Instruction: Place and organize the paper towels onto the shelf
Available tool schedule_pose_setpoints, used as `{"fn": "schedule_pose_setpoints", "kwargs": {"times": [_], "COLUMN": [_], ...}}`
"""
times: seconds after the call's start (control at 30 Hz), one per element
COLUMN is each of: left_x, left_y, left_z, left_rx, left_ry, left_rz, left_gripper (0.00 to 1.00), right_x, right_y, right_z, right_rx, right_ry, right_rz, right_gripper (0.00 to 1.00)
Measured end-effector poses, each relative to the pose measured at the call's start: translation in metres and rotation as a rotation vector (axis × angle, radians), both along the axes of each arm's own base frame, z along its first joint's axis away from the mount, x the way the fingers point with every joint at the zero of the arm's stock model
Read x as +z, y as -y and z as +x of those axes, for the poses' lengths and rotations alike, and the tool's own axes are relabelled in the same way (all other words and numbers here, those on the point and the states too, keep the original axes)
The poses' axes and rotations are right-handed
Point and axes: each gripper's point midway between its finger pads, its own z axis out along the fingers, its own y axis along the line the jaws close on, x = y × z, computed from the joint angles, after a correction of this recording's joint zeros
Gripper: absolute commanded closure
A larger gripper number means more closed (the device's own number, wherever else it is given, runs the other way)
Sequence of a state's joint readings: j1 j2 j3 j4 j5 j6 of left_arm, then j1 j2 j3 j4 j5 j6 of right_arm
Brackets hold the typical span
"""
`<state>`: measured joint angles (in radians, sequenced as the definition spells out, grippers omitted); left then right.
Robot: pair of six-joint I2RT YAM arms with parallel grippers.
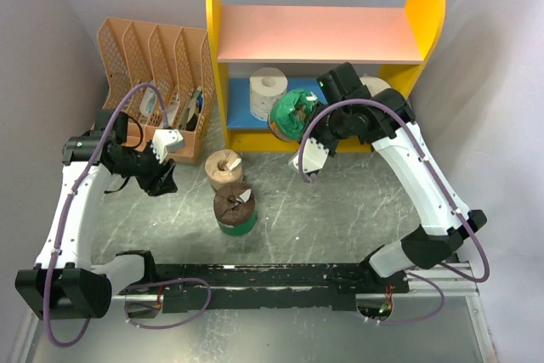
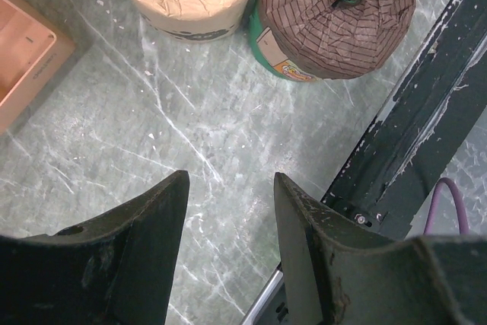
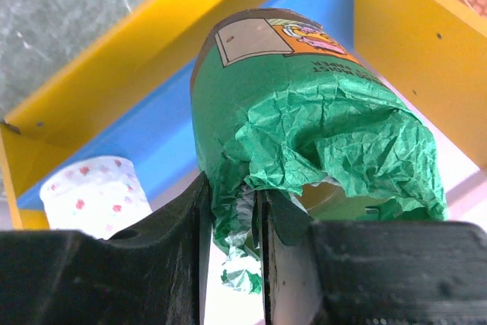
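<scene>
The shelf [image 1: 223,31] has yellow side panels, a pink upper board and a blue lower board [image 3: 152,138]. A white paper towel roll [image 1: 269,85] stands on the blue board, and another white roll [image 1: 375,84] shows behind my right arm. My right gripper [image 3: 232,218] is shut on the rim of a green-wrapped roll [image 3: 304,119], tilted at the lower tier's front [image 1: 293,112]. A tan roll [image 1: 223,167] and a brown roll in green wrap [image 1: 235,208] stand on the table. My left gripper [image 2: 230,180] hangs open and holds nothing, left of them.
A peach slotted file organizer [image 1: 157,65] with papers stands left of the shelf, close to my left arm. A black base rail [image 2: 411,127] runs along the near edge. A white roll with red dots [image 3: 95,192] sits beside the held roll.
</scene>
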<state>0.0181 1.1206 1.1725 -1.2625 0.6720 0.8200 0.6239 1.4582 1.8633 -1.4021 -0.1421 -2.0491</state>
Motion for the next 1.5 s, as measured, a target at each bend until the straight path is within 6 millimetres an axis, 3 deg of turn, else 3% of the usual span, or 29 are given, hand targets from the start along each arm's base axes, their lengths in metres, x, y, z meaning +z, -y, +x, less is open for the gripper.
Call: {"fn": "schedule_pose_setpoints", "kwargs": {"times": [0.3,0.57,0.7,0.8,0.9,1.03,1.33,1.5], "left_x": [0.001,0.001,0.002,0.003,0.003,0.003,0.004,0.006], "left_y": [0.000,0.000,0.000,0.000,0.000,0.000,0.000,0.000], "left_z": [0.001,0.001,0.001,0.001,0.001,0.001,0.000,-0.002], "left_rx": [0.000,0.001,0.001,0.001,0.004,0.006,0.005,0.005], "left_ry": [0.002,0.003,0.003,0.006,0.003,0.002,0.007,0.022], "left_rz": [0.000,0.000,0.000,-0.001,-0.003,-0.004,-0.004,-0.003], "left_gripper": [0.40,0.40,0.40,0.40,0.40,0.40,0.40,0.40], "right_x": [0.061,0.115,0.157,0.177,0.186,0.183,0.165,0.171], "right_y": [-0.001,0.004,0.010,0.016,0.023,0.026,0.029,0.037], "right_z": [0.016,0.009,0.003,0.001,0.003,0.017,0.067,0.074], "right_rx": [-0.028,-0.032,-0.040,-0.057,-0.087,-0.130,-0.214,-0.237], "right_ry": [0.155,0.273,0.372,0.430,0.467,0.480,0.465,0.480], "right_rz": [0.066,0.152,0.219,0.244,0.239,0.198,0.142,0.161], "right_gripper": [1.00,1.00,1.00,1.00,1.00,1.00,1.00,1.00]}}
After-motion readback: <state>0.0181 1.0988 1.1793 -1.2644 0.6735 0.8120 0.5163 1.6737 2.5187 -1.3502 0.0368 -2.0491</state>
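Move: The pink upper shelf, where the green roll still held by the right fingers is bound, has its middle about 14 cm ahead of that hand, with no sideways offset, and roughly 5 cm higher. On the blue shelf, both about 10 cm ahead and 18 cm lower, one white roll stands 11 cm left of the hand and the other 15 cm right. From the left hand, the pink shelf's middle is some 22 cm ahead, 36 cm right and 17 cm up. The green roll, kept pinched by its bunched wrapper, is lifted nearly straight up in front of the shelves by the right arm, about 18 cm, to get above the pink shelf's edge. The hand then turns forward over that edge, drifting right and sinking slightly, while the wrist tips the fingers up and outward by some 30 degrees and swings a little clockwise. ##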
